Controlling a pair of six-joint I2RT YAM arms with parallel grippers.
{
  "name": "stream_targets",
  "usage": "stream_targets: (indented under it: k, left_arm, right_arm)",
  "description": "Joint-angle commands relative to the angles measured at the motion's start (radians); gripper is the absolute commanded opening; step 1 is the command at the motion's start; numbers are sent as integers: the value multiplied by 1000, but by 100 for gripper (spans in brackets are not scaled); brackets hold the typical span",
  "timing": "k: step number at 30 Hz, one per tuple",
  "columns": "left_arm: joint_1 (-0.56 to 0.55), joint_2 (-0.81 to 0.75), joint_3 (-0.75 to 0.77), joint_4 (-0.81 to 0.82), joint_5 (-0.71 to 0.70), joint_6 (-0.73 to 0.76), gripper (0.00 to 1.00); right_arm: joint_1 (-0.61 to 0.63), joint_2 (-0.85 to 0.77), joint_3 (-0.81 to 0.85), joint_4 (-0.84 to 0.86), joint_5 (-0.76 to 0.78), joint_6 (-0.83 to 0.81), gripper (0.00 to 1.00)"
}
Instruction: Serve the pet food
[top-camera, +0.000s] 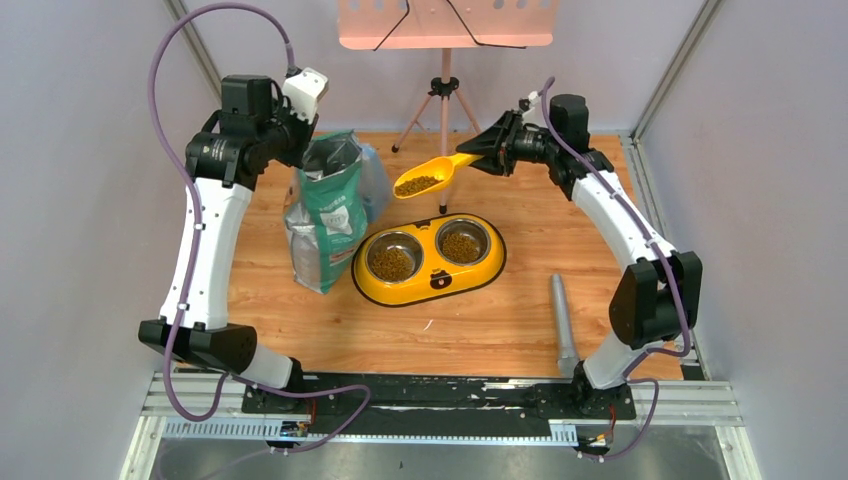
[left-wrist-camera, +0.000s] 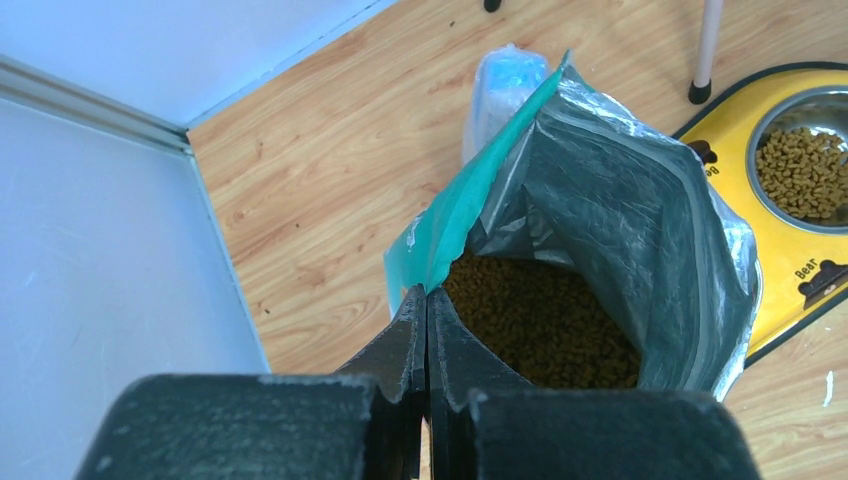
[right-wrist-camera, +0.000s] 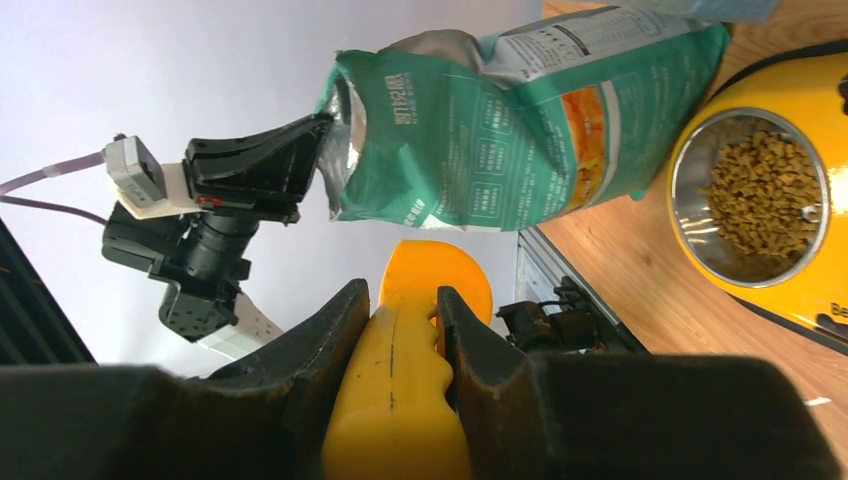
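The green-and-white bag (top-camera: 325, 210) stands open at the left of the wooden table. My left gripper (left-wrist-camera: 427, 292) is shut on its top edge, and brown pet food (left-wrist-camera: 540, 320) shows inside. An orange-yellow scoop (top-camera: 430, 178) hangs above and behind the yellow double-bowl feeder (top-camera: 428, 290), with my right gripper (right-wrist-camera: 400, 300) shut on its handle. The scoop is level and carries a heap of kibble (top-camera: 418, 184). More kibble lies in both steel bowls, the left one (top-camera: 391, 264) and the right one (top-camera: 460, 245).
A grey metal cylinder (top-camera: 563, 320) lies on the table right of the feeder, near the right arm's base. A tripod (top-camera: 443, 95) with an orange board (top-camera: 445, 25) stands at the back. Clear plastic (top-camera: 375, 180) sits behind the bag. Walls close in left and right.
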Motion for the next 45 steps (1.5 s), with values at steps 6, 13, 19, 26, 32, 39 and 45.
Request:
stream_targets:
  k: [6,13,19,26,32,39,45]
  left_arm:
    - [2,-3,75,48,43,-34,0]
    - [2,-18,89,51,80,-64,0]
    - [1,-28,97,55,99,-86,0]
    - [2,-56,94,61,108,-85,0]
    - [2,-56,100,57,123,-70,0]
    - [2,-75,95,65,132,-83,0]
    - [1,-81,93,66,136,-79,0]
  right_arm:
    - [-41,-29,-124,58,-81,-148,0]
    - [-39,53,-176,62,-96,-258,0]
    - [-10,128,-178,33,-66,-374,0]
    - [53,214,-157,14,-28,-513,0]
    - [81,259,-85,-70,73,-681,0]
    - [111,258,-13,-138,213,-805,0]
    - [150,241,10,-166,283,-874,0]
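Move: The right hand holds the loaded yellow scoop; the left bowl lies about 15 cm to its left, 6 cm back and 30 cm below. The right bowl is almost straight below the hand, some 3 cm back, and the food bag's middle about 28 cm left, 3 cm back and 20 cm lower. From the left hand, still pinching the bag's rim, the left bowl is roughly 13 cm right, 5 cm back and 32 cm down. The right hand lowers the held scoop some 20 cm towards the bowls, tipping it about 30 degrees downward. ##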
